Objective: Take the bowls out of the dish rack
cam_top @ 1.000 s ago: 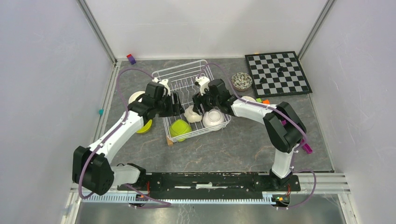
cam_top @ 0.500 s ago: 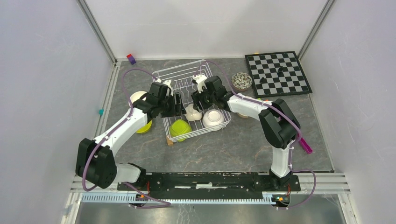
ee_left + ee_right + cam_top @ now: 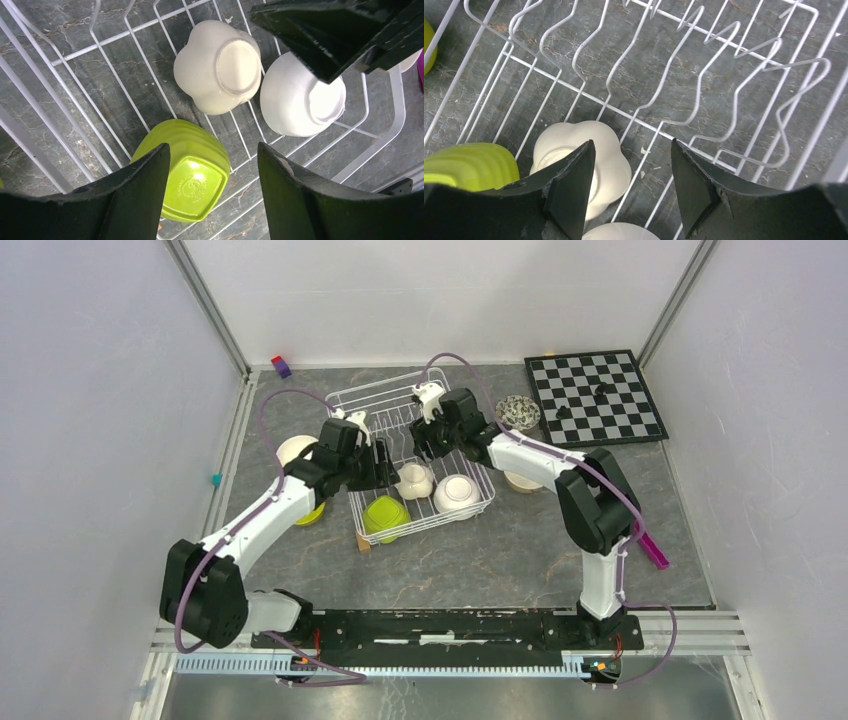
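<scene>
The white wire dish rack [image 3: 372,418] holds three upturned bowls along its near side: a lime green one [image 3: 385,515], a cream lobed one [image 3: 413,480] and a white one [image 3: 456,493]. My left gripper [image 3: 385,466] hangs open above them; in its wrist view the green bowl [image 3: 187,175] lies below the left gripper [image 3: 212,150], with the cream bowl [image 3: 220,65] and white bowl [image 3: 300,97] beyond. My right gripper [image 3: 426,445] is open over the rack's bare tines [image 3: 659,125]. The cream bowl [image 3: 616,167] sits under the right gripper's [image 3: 631,145] left finger. Neither gripper holds anything.
Outside the rack are a white bowl [image 3: 296,449], a lime green bowl [image 3: 310,512] under the left arm, a patterned bowl [image 3: 518,413] and a tan bowl [image 3: 521,481]. A chessboard [image 3: 596,398] lies back right. A small wooden block [image 3: 363,543] sits by the rack's near corner.
The right gripper has drawn back from the cream bowl toward the rear of the rack, its jaws a little narrower. The left gripper edged slightly toward the cream bowl.
</scene>
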You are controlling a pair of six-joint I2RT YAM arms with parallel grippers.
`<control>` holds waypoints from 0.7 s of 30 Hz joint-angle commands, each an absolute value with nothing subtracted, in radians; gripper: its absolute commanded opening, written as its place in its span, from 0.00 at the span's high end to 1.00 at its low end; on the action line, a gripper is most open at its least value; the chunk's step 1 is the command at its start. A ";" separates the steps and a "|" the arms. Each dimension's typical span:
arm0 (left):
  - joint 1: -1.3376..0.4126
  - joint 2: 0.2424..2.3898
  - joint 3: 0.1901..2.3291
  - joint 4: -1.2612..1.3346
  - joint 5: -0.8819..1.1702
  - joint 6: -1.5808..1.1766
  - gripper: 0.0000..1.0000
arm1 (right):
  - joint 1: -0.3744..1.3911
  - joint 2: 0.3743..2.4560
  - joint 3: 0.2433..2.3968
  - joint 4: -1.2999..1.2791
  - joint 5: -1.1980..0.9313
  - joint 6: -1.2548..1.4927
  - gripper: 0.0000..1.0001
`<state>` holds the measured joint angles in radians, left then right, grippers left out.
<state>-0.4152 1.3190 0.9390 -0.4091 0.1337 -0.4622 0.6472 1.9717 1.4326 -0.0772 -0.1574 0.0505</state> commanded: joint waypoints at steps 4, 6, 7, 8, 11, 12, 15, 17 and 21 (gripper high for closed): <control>-0.451 1.294 0.918 -0.340 0.112 -0.507 0.30 | 0.625 1.772 1.319 -0.007 -0.171 0.041 0.37; -0.477 1.311 0.933 -0.350 0.083 -0.494 0.30 | 0.625 1.709 1.238 0.052 -0.178 0.051 0.37; -0.495 1.318 0.946 -0.362 0.051 -0.481 0.30 | 0.626 1.673 1.190 0.080 -0.179 0.056 0.37; -0.515 1.328 0.956 -0.374 0.025 -0.470 0.30 | 0.624 1.644 1.153 0.106 -0.179 0.058 0.37; -0.551 1.350 0.980 -0.387 -0.031 -0.456 0.31 | 0.625 1.554 1.065 0.141 -0.172 0.047 0.37; -0.557 1.356 0.984 -0.387 -0.035 -0.457 0.31 | 0.625 1.532 1.048 0.142 -0.164 0.043 0.37; -0.572 1.367 0.986 -0.388 -0.069 -0.459 0.32 | 0.625 1.452 0.991 0.164 -0.134 0.038 0.36; -0.582 1.371 0.986 -0.387 -0.091 -0.453 0.32 | 0.626 1.395 0.934 0.212 -0.115 0.039 0.35; -0.598 1.379 0.992 -0.388 -0.123 -0.444 0.32 | 0.625 1.282 0.803 0.322 -0.079 0.056 0.29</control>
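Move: The cream bowl lies some 5 cm ahead, 5 cm right and 8 cm below the open left hand; the green bowl is about 4 cm back at the same depth, and the white bowl 2 cm ahead and 14 cm right. From the right hand, the white bowl sits roughly 9 cm back, 8 cm right and 6 cm lower, with the cream bowl 6 cm back, straight in line and equally low. The cream bowl is left clear as the right hand lifts about 8 cm while backing off and swinging right by some 7 cm each, to high above the white bowl, its open fingers tipping up roughly 15 degrees. The left hand eases some 3 cm right and a little down towards the cream bowl, rolling slightly, fingers still open. ##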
